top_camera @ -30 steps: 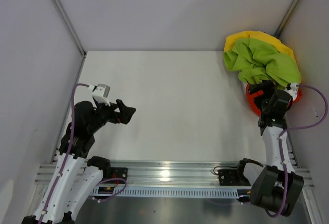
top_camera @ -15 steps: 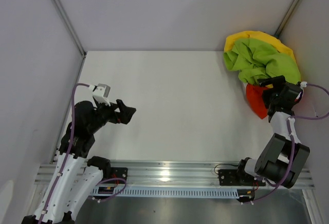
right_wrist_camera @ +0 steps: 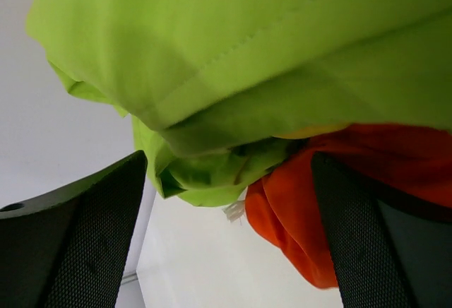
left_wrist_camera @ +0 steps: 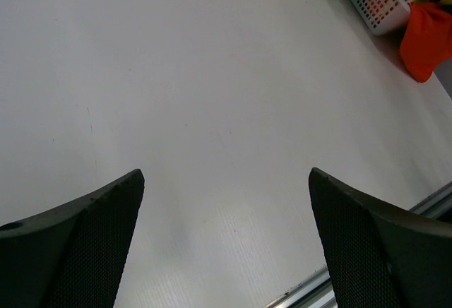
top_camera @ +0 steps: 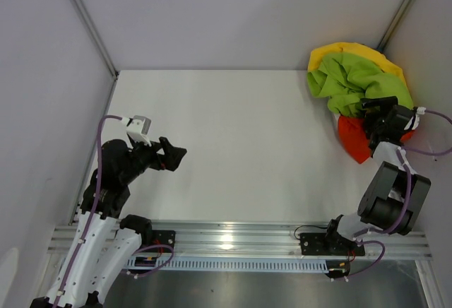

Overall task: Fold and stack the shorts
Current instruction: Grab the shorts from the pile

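Observation:
The lime-green shorts (top_camera: 353,78) lie crumpled on top of a pile in the table's back right corner. The orange-red shorts (top_camera: 351,135) hang out from under them on the near side. My right gripper (top_camera: 369,104) is open at the seam between the two, nothing between its fingers. In the right wrist view the lime-green shorts (right_wrist_camera: 247,54) fill the top and the orange-red shorts (right_wrist_camera: 332,202) hang at the right, with a bit of the white basket (right_wrist_camera: 235,211) between them. My left gripper (top_camera: 173,156) hovers open over bare table at the left, empty (left_wrist_camera: 224,181).
A yellow cloth (top_camera: 339,50) lies at the back of the pile. A perforated white basket (left_wrist_camera: 371,1) shows under the clothes in the left wrist view. White walls close in the table at left, back and right. A metal rail (top_camera: 233,241) runs along the near edge.
The right arm has swung its open gripper away from the near side of the orange-red shorts and up to the edge of the lime-green pair. The left arm has not moved.

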Controlling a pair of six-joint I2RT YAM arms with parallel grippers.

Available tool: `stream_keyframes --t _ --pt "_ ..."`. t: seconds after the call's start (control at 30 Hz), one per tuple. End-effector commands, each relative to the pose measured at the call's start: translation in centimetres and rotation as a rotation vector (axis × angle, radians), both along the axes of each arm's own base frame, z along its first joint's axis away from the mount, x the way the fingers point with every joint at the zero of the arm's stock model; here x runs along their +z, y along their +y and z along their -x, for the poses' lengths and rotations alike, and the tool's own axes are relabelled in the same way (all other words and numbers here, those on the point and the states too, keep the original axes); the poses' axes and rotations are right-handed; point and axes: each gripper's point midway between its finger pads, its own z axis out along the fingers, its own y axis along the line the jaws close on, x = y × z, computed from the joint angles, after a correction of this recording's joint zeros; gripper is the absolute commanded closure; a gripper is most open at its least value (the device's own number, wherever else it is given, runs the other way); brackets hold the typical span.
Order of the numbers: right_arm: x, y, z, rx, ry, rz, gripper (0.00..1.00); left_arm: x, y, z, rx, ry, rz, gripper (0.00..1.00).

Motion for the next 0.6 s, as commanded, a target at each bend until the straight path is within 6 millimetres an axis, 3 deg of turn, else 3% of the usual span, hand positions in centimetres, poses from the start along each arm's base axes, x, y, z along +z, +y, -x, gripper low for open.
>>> stream_keyframes --t 0.0,0.1,0.23,0.33,0.37,0.43,0.47,0.5,0.53,0.57 --pt "4.2 -0.4 -3.0 -0.017 -0.129 0.040 0.00 0.7 -0.3 -0.1 -0.021 -0.033 0.000 0.01" --pt "3.2 -0.1 -4.5 -0.011 -0.077 0.045 0.00 0.6 -0.4 -0.1 -0.024 -0.028 0.000 0.01" --pt "4.5 0.4 -6.3 -0.022 -0.093 0.070 0.02 0.7 -0.5 0.0 -0.031 -0.031 0.003 0.01" --pt "4.3 0.8 -7.2 -0.038 -0.066 0.094 0.16 0.7 -0.5 0.1 -0.034 -0.032 0.004 0.01" --pt "5.2 0.9 -7.8 -0.030 -0.079 0.107 0.28 0.8 -0.5 0.0 -0.031 -0.034 0.002 0.01" --pt "4.7 1.1 -8.5 -0.034 -0.050 0.112 0.52 0.8 -0.4 0.1 -0.031 -0.038 0.003 0.01" --pt "5.4 1.2 -8.9 -0.027 -0.065 0.117 0.76 0.9 -0.5 0.2 -0.031 -0.040 0.004 0.01" --pt "5.6 1.4 -9.1 -0.019 -0.072 0.111 0.90 0.9 -0.4 0.1 -0.030 -0.041 0.003 0.01" --pt "6.1 1.9 -9.4 -0.001 -0.084 0.107 0.99 0.9 -0.5 0.1 -0.033 -0.039 0.003 0.01" --pt "7.2 2.4 -9.5 0.026 -0.111 0.111 1.00 0.9 -0.5 0.1 -0.033 -0.040 0.004 0.01"
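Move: The green shorts, on top of the pile, have their middle some 7 cm ahead of the right hand and 5 cm to its left, at about its height. The yellow shorts show behind them, about 15 cm ahead and 4 cm left of that hand, also near its height. The red shorts hang roughly 7 cm back and 7 cm below it, level sideways. For the left hand the green shorts are some 27 cm ahead, 62 cm right and 7 cm lower. Into the green shorts' near right side the right hand drives forward, about 8 cm, starting level and then climbing some 3 cm with a slight drift left, the wrist almost unturned. The fingers stay wide for the first half, then close nearly shut while the hand still travels, pinching a fold of the green cloth. ##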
